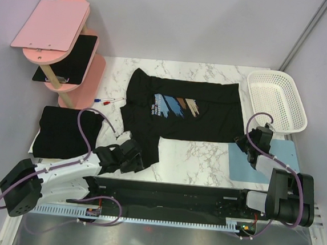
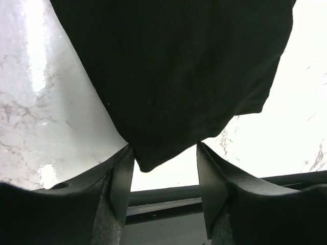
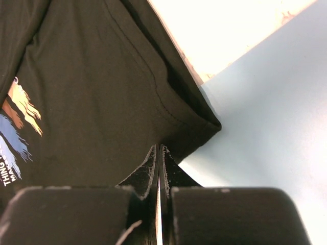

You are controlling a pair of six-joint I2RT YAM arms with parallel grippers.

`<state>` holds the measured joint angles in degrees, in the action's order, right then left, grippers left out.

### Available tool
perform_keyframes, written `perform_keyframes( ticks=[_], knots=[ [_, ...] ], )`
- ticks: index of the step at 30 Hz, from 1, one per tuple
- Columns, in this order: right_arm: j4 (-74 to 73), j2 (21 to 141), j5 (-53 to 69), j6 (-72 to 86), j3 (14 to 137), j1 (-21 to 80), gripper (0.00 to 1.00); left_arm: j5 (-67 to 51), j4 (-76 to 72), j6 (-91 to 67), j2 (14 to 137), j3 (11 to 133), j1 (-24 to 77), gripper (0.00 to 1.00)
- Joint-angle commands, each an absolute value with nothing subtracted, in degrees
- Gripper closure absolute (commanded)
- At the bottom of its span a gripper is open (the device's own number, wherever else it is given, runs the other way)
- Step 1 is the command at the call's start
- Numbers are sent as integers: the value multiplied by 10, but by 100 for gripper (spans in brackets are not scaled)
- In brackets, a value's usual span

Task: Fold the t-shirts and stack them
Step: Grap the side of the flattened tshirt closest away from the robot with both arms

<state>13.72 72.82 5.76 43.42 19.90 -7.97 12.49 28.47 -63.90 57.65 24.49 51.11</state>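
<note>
A black t-shirt [image 1: 210, 112] with a blue, white and tan chest print [image 1: 176, 105] lies spread flat mid-table. A second black t-shirt [image 1: 65, 130] lies folded at the left. My left gripper [image 1: 133, 157] is at the spread shirt's near-left corner; in the left wrist view its jaws stand open [image 2: 164, 153], with a corner of black fabric [image 2: 148, 158] reaching between them, not pinched. My right gripper [image 1: 243, 144] is shut at the shirt's near-right hem. Its tips [image 3: 159, 149] touch the black cloth [image 3: 102, 102]; whether cloth is pinched does not show.
A light blue mat [image 1: 274, 161] lies under the right gripper. A white basket [image 1: 277, 101] stands at the back right. A pink tiered stand [image 1: 51, 29] holding a black board [image 1: 72, 57] is at the back left, with pens [image 1: 108, 101] beside it.
</note>
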Motion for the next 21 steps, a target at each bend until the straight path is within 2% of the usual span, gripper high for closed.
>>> perform_keyframes(
  ticks=[1,2,3,5,14,21],
  knots=[
    [160,729,63,429,223,-78,100,123,253,-668,607,230,512,45],
    [159,729,64,428,224,-78,100,124,250,-670,612,229,512,51],
    [158,729,64,427,226,-77,100,123,249,-668,614,232,512,70],
    [155,729,65,424,228,-77,100,120,250,-665,618,235,512,97],
    [120,702,66,400,249,-77,100,168,357,-655,514,297,512,98],
    [86,697,63,387,275,-77,100,208,395,-628,521,365,512,98]
  ],
)
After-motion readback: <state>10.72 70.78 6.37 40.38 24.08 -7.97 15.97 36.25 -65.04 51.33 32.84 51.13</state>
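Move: The tip of the t-shirt's near-left sleeve lies practically between the left gripper's open fingers, about 1 cm left and 1 cm below. The sleeve's other corner is some 7 cm right and 3 cm ahead; the folded shirts sit about 31 cm left and 13 cm ahead. From the right hand that tip is roughly 41 cm left and 16 cm back, while the shirt's near-right corner lies 3 cm right, 1 cm ahead. Shut the left gripper on the sleeve tip, sinking just under 1 cm as the fingers close, then lift the pinched cloth about 7 cm with a slight reach forward. Meanwhile raise the right hand some 3 cm off the shirt's near-right corner, easing a little forward, with its fingers kept shut and empty. ##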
